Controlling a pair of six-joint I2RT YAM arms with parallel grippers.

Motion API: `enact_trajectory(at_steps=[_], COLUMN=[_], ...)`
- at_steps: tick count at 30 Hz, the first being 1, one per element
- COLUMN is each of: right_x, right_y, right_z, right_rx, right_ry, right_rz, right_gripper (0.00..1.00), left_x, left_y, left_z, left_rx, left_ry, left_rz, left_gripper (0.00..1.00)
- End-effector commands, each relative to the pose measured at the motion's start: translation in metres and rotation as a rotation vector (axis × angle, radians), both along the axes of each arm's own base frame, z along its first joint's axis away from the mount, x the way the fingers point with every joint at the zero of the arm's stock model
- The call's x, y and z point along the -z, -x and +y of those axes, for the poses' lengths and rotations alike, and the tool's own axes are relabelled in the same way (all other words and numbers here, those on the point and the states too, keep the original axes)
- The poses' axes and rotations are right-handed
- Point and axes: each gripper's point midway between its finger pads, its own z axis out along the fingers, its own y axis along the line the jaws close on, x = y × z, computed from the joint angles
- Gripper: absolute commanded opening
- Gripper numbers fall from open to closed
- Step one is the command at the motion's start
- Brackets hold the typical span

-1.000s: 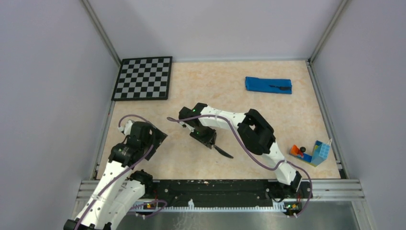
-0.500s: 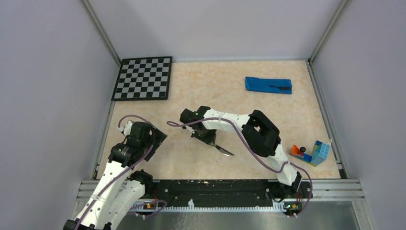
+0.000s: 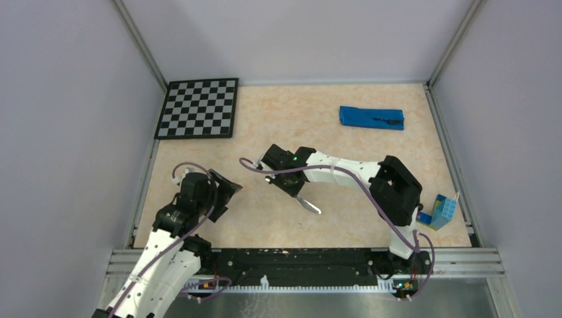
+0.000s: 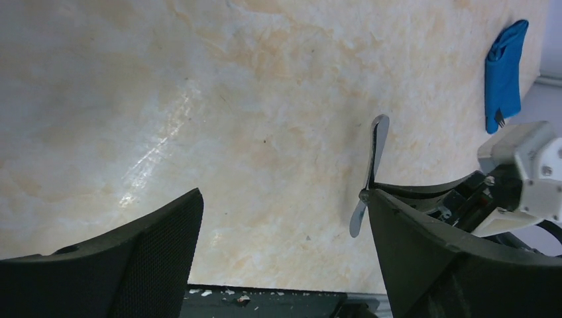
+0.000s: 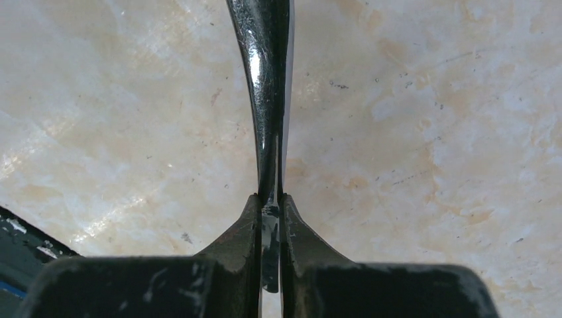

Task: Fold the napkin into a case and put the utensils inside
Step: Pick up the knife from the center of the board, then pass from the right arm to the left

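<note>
A pale grey knife [image 3: 309,205] is gripped nearer one end by my right gripper [image 3: 293,190], low over the table's centre. In the right wrist view the fingers [image 5: 248,225] press against both sides of the knife [image 5: 265,79]. My left gripper [image 3: 228,189] hovers open at the front left with nothing between its fingers; in its own view the left gripper [image 4: 285,195] looks toward the knife [image 4: 378,142]. The blue napkin lies at the back right as a narrow folded case [image 3: 371,118], with the dark fork [image 3: 389,121] poking from its right end. The case [image 4: 502,73] also shows in the left wrist view.
A black-and-white checkerboard [image 3: 199,108] lies at the back left. Coloured toy blocks [image 3: 443,211] stand at the right edge beside my right arm's elbow. A black rail [image 3: 298,255] runs along the table's front edge, and metal posts frame the sides.
My right gripper has shut on the knife and lifted it slightly, its elbow swinging right. The left arm has shifted a little to the right.
</note>
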Motion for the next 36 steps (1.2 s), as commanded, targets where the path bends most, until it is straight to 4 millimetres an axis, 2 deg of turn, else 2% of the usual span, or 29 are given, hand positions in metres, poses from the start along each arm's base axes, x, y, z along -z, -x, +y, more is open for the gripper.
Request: enact_trajectory(at_steps=[1, 6, 8, 11, 16, 26, 29, 33, 36], right_x=[-0.030, -0.033, -0.035, -0.037, -0.039, -0.037, -0.038, -0.040, -0.039], right_y=[-0.002, 0.001, 0.002, 0.002, 0.004, 0.006, 0.008, 0.007, 0.007], right_z=[0.013, 0.012, 0.013, 0.014, 0.017, 0.021, 0.024, 0.026, 0.026], right_rx=[0.003, -0.003, -0.006, -0.008, -0.012, -0.020, 0.003, 0.005, 0.008], right_ry=[-0.155, -0.186, -0.198, -0.211, -0.227, -0.247, -0.267, -0.275, -0.275], right_rz=[-0.048, -0.041, -0.040, -0.038, -0.031, -0.018, -0.008, -0.007, -0.006], right_gripper=[0.00, 0.00, 0.00, 0.00, 0.00, 0.00, 0.00, 0.00, 0.00], left_x=[-0.008, -0.016, -0.011, 0.007, 0.019, 0.019, 0.018, 0.019, 0.005], left_y=[-0.011, -0.027, -0.030, -0.032, -0.034, -0.049, -0.054, -0.066, -0.078], left_z=[-0.032, -0.064, -0.071, -0.079, -0.097, -0.118, -0.128, -0.139, -0.143], left_rx=[0.073, 0.169, 0.200, 0.260, 0.391, 0.462, 0.468, 0.456, 0.450], left_ry=[0.186, 0.403, 0.444, 0.439, 0.452, 0.462, 0.495, 0.498, 0.505], left_rz=[-0.105, -0.293, -0.332, -0.319, -0.320, -0.356, -0.357, -0.376, -0.432], left_gripper=[0.97, 0.91, 0.91, 0.91, 0.91, 0.91, 0.84, 0.62, 0.56])
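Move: The knife, already pinched near its middle between the right hand's fingers, has that middle about 19 cm right of the left hand, 1 cm ahead and 6 cm below; one end points towards the left hand. The checkered board lies some 30 cm ahead and 12 cm left of the left hand, 11 cm below. The folded napkin with the fork is about 26 cm ahead and 25 cm right of the right hand, 5 cm below. Left hand reaches about 13 cm right, 5 down, 5 forward to the right-held knife's near end, half closing. ##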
